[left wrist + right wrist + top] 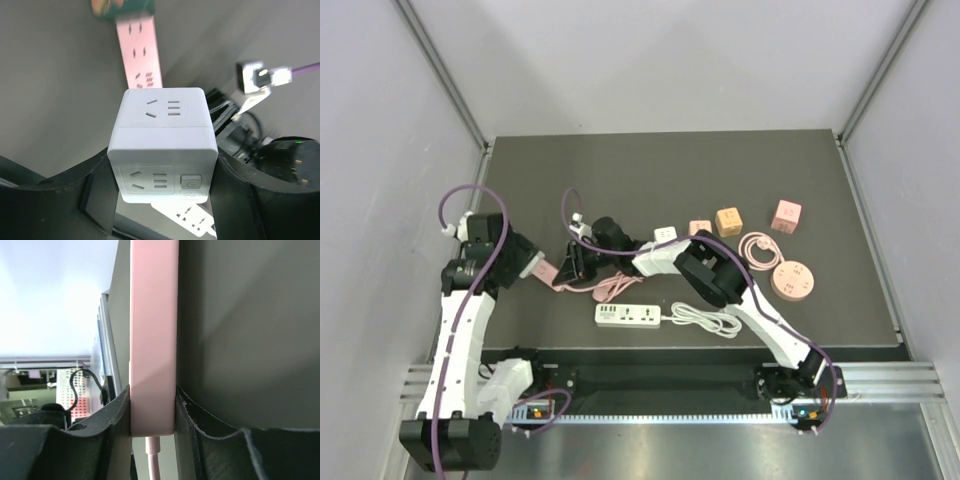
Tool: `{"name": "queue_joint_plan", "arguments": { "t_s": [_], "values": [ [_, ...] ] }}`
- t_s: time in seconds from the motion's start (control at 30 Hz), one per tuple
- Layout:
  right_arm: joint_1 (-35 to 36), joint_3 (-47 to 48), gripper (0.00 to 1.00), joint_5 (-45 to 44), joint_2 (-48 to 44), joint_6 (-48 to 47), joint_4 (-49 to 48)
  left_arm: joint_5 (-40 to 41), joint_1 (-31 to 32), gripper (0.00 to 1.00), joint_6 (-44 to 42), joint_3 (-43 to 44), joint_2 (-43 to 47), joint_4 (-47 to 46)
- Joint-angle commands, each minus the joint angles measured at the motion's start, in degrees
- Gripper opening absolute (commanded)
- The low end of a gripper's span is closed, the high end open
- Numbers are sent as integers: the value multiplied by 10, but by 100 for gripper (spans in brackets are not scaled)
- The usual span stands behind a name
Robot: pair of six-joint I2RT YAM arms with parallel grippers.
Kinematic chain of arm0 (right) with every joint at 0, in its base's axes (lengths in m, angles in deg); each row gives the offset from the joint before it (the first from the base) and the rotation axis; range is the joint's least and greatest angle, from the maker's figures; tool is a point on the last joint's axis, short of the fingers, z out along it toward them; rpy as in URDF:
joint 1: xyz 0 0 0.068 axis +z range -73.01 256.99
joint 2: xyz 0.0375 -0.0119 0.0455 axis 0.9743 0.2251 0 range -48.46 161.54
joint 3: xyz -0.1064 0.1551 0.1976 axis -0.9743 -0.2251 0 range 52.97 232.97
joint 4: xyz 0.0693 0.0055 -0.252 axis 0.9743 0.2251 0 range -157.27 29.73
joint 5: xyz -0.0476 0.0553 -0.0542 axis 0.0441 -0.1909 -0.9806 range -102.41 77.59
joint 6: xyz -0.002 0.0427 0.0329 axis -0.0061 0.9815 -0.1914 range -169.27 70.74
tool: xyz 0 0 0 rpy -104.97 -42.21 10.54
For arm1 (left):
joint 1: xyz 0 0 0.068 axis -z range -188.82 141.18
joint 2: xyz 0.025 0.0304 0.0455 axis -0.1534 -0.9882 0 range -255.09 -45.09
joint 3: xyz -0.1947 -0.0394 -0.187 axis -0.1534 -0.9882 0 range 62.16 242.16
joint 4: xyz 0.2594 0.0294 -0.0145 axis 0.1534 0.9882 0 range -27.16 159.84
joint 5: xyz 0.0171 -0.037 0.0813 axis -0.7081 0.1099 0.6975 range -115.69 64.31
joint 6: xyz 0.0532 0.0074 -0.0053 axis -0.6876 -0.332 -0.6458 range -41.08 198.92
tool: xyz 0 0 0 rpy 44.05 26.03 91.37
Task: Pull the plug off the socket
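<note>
The plug, a white cube adapter [162, 145], sits between the fingers of my left gripper [164, 194], which is shut on its two sides. Beyond it lies the socket, a flat pink power strip [140, 50], its near end hidden behind the cube, so I cannot tell whether the two are joined. My right gripper [152, 412] is shut on the pink strip [153, 340] at its cable end, with the pink cable [154, 460] hanging below. In the top view the two grippers face each other, left gripper [532, 263] and right gripper [577, 262], with the strip [548, 272] between them.
A white power strip [628, 315] with a coiled white cable [705, 320] lies near the front edge. Behind the right arm stand a small white cube [665, 234], a pink cube [700, 228], an orange cube [728, 221] and another pink cube [786, 215]. A round pink socket [792, 282] lies at right.
</note>
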Motion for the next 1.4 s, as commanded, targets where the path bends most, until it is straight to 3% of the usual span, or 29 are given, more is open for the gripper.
{"name": "queue_joint_plan", "arguments": {
  "t_s": [0.0, 0.07, 0.17, 0.47, 0.7, 0.87, 1.0, 1.03, 1.1, 1.37],
  "values": [
    [-4, -1, 3, -54, 13, -85, 107, 58, 0, 0, -62, 73, 18, 21],
    [-4, 9, 16, -53, 14, -98, 117, 79, 0, 0, -81, 90, 19, 37],
    [-4, 19, 27, -53, 8, -115, 127, 80, 0, 0, -93, 99, 16, 47],
    [-7, 87, 73, -79, -66, -244, 243, 22, 0, 0, -117, 103, 35, 39],
    [-35, 68, 84, -89, -174, -282, 292, -66, 0, 0, -86, 72, 32, -18],
    [-93, -13, 86, -185, -300, -311, 311, -156, 19, 0, -43, 25, 7, -109],
    [-160, -169, 87, -253, -408, -310, 230, -78, 147, 0, -20, 28, -44, -159],
    [-187, -237, 87, -264, -427, -313, 185, -29, 204, 0, -19, 32, -72, -170],
    [-224, -319, 89, -282, -473, -325, 133, -14, 262, 0, -19, 45, -128, -214],
    [-316, -466, 90, -300, -560, -325, 27, 6, 301, 0, -12, 60, -282, -399]
  ]
}}
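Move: My left hand, already holding the pulled white socket plug, is bound for clear table about 20 cm right, 11 ahead and 15 below. Some 10 cm beyond that spot to the right sits the other white plug, with the peach plug another 10 farther right. The white power strip lies 20 right and 10 back. From my right hand, gripping the pink strip's cord end, the peach plug is about 39 cm right, 11 ahead, roughly level. I lift my left hand some 5 cm clear of the pink strip, keeping the white plug pinched, and hover while my right fingers open and let the strip go. Then I carry the plug about 18 cm right, forward and down towards the plug row, turning clockwise some 30 degrees. My right hand sweeps right, forward and up in an arc, swinging its fingers forward-left, and sinks towards the peach plug. ##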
